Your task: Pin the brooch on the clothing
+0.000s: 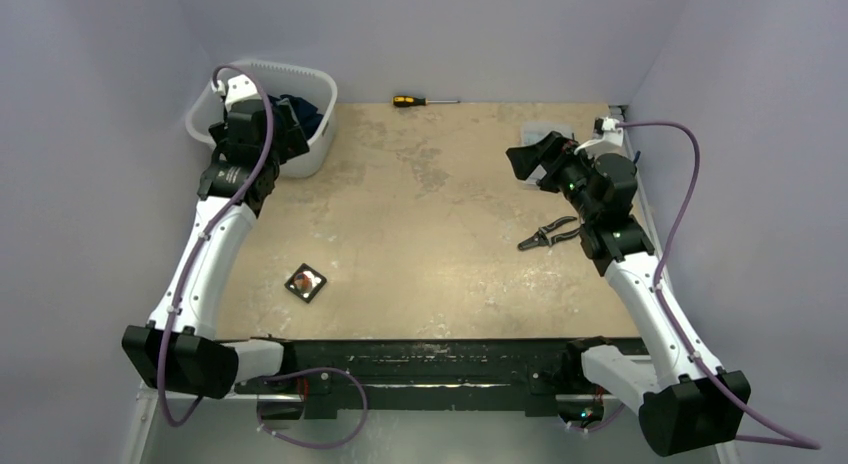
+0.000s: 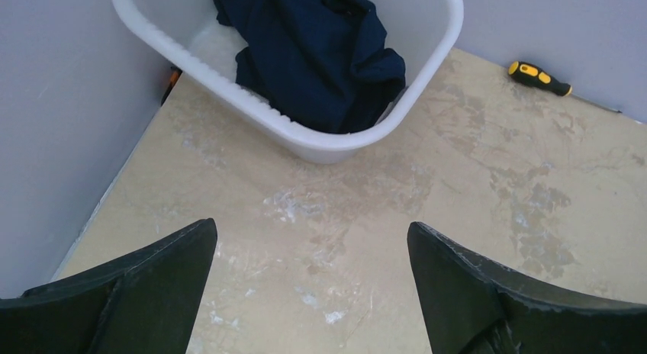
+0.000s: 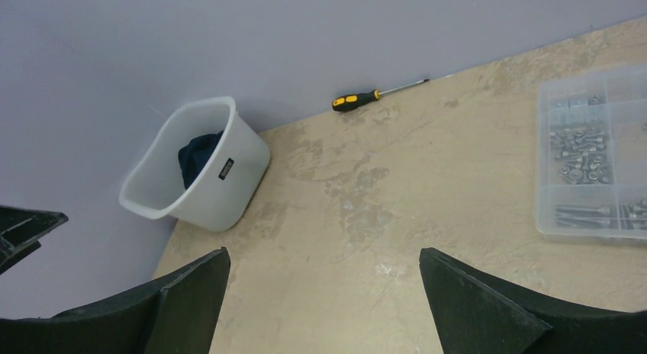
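The brooch [image 1: 306,281], a small reddish round badge, lies in a small black tray [image 1: 290,284] near the table's front left. The clothing [image 1: 303,111], dark navy and crumpled, sits inside a white basket [image 1: 318,154] at the back left corner; the left wrist view shows the clothing [image 2: 313,56] close up. My left gripper [image 1: 287,134] hovers just in front of the basket, open and empty, with bare table between its fingers [image 2: 175,270]. My right gripper [image 1: 528,160] is raised over the right side of the table, open and empty.
A yellow-handled screwdriver [image 1: 410,101] lies along the back wall. Black pliers [image 1: 548,234] rest on the table beside the right arm. A clear compartment box of screws [image 3: 591,152] sits at the back right. Walls close in the left, back and right sides.
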Robot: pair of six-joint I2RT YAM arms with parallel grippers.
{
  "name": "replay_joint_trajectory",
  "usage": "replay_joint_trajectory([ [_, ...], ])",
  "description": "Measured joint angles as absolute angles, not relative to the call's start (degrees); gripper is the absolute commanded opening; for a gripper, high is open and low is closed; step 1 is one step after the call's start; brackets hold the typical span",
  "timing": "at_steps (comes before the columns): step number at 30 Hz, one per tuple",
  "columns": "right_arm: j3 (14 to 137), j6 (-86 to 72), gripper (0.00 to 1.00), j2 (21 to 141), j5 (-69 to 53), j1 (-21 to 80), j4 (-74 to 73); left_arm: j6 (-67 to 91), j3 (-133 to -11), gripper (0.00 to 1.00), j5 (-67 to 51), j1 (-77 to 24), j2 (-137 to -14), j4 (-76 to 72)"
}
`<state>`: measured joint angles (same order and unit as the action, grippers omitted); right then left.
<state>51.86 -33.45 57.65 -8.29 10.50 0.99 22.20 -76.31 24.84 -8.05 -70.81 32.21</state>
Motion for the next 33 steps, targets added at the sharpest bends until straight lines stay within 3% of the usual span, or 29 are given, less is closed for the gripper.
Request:
replay_joint_trajectory([
  [9,51.86,-33.41,0.99,56.34,-8.01,10.85,0.34,21.89,-89.65,0.89,24.69,-7.90,-84.09,32.51],
  [24,52.23,-33.08,0.99,56.16,-7.09,12.01,-0.10,16.93,-128.53,0.76,15.73,-3.27,-121.56,40.27],
  [33,52.80,-31.33,0.99,56.38,-6.44,13.52,-1.21,17.43,-133.93,0.71,9.80,-0.25,-132.25,41.41],
])
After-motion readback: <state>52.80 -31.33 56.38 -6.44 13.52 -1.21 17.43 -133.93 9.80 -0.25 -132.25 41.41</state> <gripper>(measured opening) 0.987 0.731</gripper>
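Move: The navy clothing lies crumpled in the white basket, its middle about 25 cm ahead of the open left hand, 4 cm to its left and some 24 cm below. The screwdriver lies some 32 cm ahead and 38 cm to the right; the boxed brooch is behind, about 17 cm back and 8 cm right. From the right hand the clothing is about 26 cm ahead and 70 cm left. Left hand reaches about 23 cm forward, then dips 12 cm into the basket towards the clothing, fingers part-closing. ##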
